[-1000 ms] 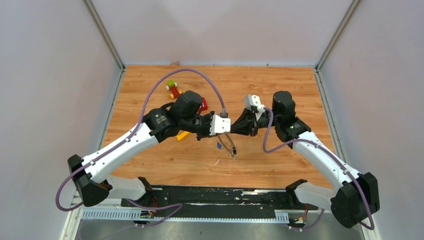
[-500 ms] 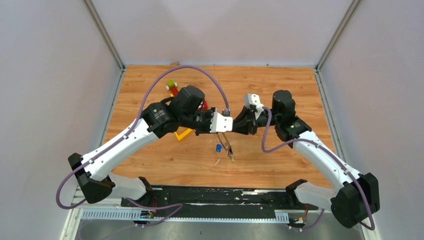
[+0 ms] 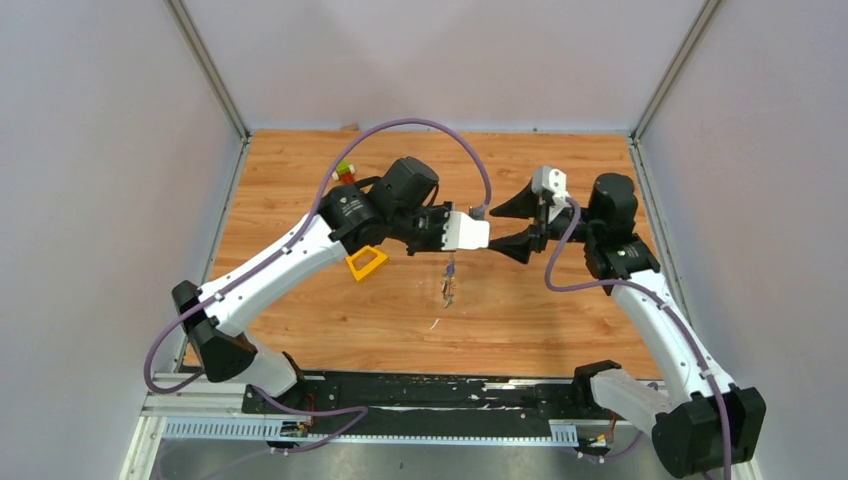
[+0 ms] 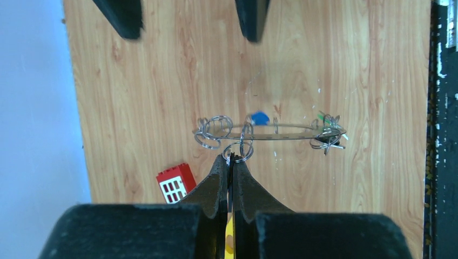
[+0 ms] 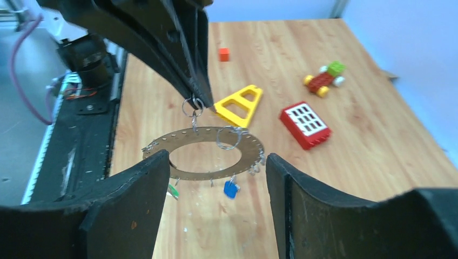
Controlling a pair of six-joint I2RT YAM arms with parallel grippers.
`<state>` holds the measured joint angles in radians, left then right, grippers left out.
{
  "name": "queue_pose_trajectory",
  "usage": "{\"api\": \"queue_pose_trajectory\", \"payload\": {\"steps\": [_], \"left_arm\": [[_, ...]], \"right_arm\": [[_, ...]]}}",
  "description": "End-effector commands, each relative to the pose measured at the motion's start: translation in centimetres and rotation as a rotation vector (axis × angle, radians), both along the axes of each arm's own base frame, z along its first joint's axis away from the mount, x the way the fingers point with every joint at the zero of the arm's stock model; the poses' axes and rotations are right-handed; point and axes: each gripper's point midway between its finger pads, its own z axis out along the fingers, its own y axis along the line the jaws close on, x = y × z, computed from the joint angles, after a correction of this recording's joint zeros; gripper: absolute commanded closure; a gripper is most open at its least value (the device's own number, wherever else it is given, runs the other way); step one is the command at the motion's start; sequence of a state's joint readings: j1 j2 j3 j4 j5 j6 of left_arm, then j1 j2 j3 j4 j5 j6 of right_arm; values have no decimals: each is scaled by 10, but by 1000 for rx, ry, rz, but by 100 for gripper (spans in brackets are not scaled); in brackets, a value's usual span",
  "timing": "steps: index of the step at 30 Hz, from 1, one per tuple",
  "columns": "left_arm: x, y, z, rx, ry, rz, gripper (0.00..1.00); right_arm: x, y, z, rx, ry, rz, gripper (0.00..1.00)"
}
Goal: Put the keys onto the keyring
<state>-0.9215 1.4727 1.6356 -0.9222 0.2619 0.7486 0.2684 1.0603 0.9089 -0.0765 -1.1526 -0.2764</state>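
My left gripper (image 3: 452,254) is shut on a small wire loop that hangs on the keyring (image 5: 201,173) and holds the ring in the air above the table. The keyring is a flat grey disc with a wide hole, seen edge-on in the left wrist view (image 4: 281,131). A blue-headed key (image 5: 231,189) and a green-headed key (image 5: 173,191) dangle from its rim, with several empty wire loops. My right gripper (image 3: 503,228) is open and empty, its jaws wide apart, facing the ring from the right without touching it.
A yellow triangular block (image 3: 366,262) lies on the wooden table under my left arm. A red windowed brick (image 5: 305,124), a small toy car (image 5: 324,80) and a small orange block (image 5: 223,53) lie farther left and back.
My left gripper has carried the keyring to the right and farther back. My right gripper has drawn back to the right, away from the ring, and its jaws now stand wide open.
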Motion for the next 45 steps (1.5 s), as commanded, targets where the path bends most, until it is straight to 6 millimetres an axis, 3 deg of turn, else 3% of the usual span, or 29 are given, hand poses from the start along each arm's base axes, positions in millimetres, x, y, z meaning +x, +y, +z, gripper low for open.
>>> {"api": "queue_pose_trajectory", "payload": {"steps": [1, 5, 8, 12, 16, 19, 24, 27, 30, 45], "left_arm": [[21, -22, 10, -48, -47, 27, 100], [41, -51, 0, -64, -20, 55, 100], [55, -74, 2, -84, -4, 55, 100], [68, -106, 18, -195, 21, 50, 100], [75, -125, 10, -255, 107, 80, 100], [83, -114, -22, -241, 169, 152, 100], [103, -69, -87, -149, 206, 308, 100], [100, -41, -134, -11, 236, 361, 100], [90, -19, -168, 116, 268, 386, 100], [58, 58, -233, 453, 330, 491, 100]], "right_arm": [[-3, -26, 37, 26, -87, -70, 34], [2, -38, 33, -27, -70, -164, 33], [11, -51, 32, -45, -50, -263, 33], [34, -79, 27, -67, 2, -467, 33], [50, -104, 18, -61, 67, -584, 33], [54, -118, 14, -48, 101, -617, 33], [55, -121, 8, -36, 135, -606, 33], [56, -120, 4, -32, 145, -594, 33], [55, -119, 3, -28, 152, -583, 33], [51, -117, 2, -22, 152, -560, 33]]}}
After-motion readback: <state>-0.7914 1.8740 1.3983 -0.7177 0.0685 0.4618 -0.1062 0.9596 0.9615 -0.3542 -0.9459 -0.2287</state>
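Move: My left hand holds the keyring by one small wire ring. It is bound for bare tabletop about 27 cm below it, some 4 cm ahead and 1 cm right. From this hand, the yellow triangle lies 7 cm ahead and 20 cm left, and the red block 17 cm ahead and 13 cm left, both about as far below. From my empty right hand, that landing spot is about 7 cm left, 3 cm ahead and 28 cm down. My left hand keeps its pinch and swings the hanging keyring right and forward by about 11 cm and 8 cm. Then it sweeps back left while sinking fast towards the table, ending some 22 cm lower with the fingers tipped steeply down. My open right hand backs away rightward and slightly forward, turning clockwise about 35 degrees. ##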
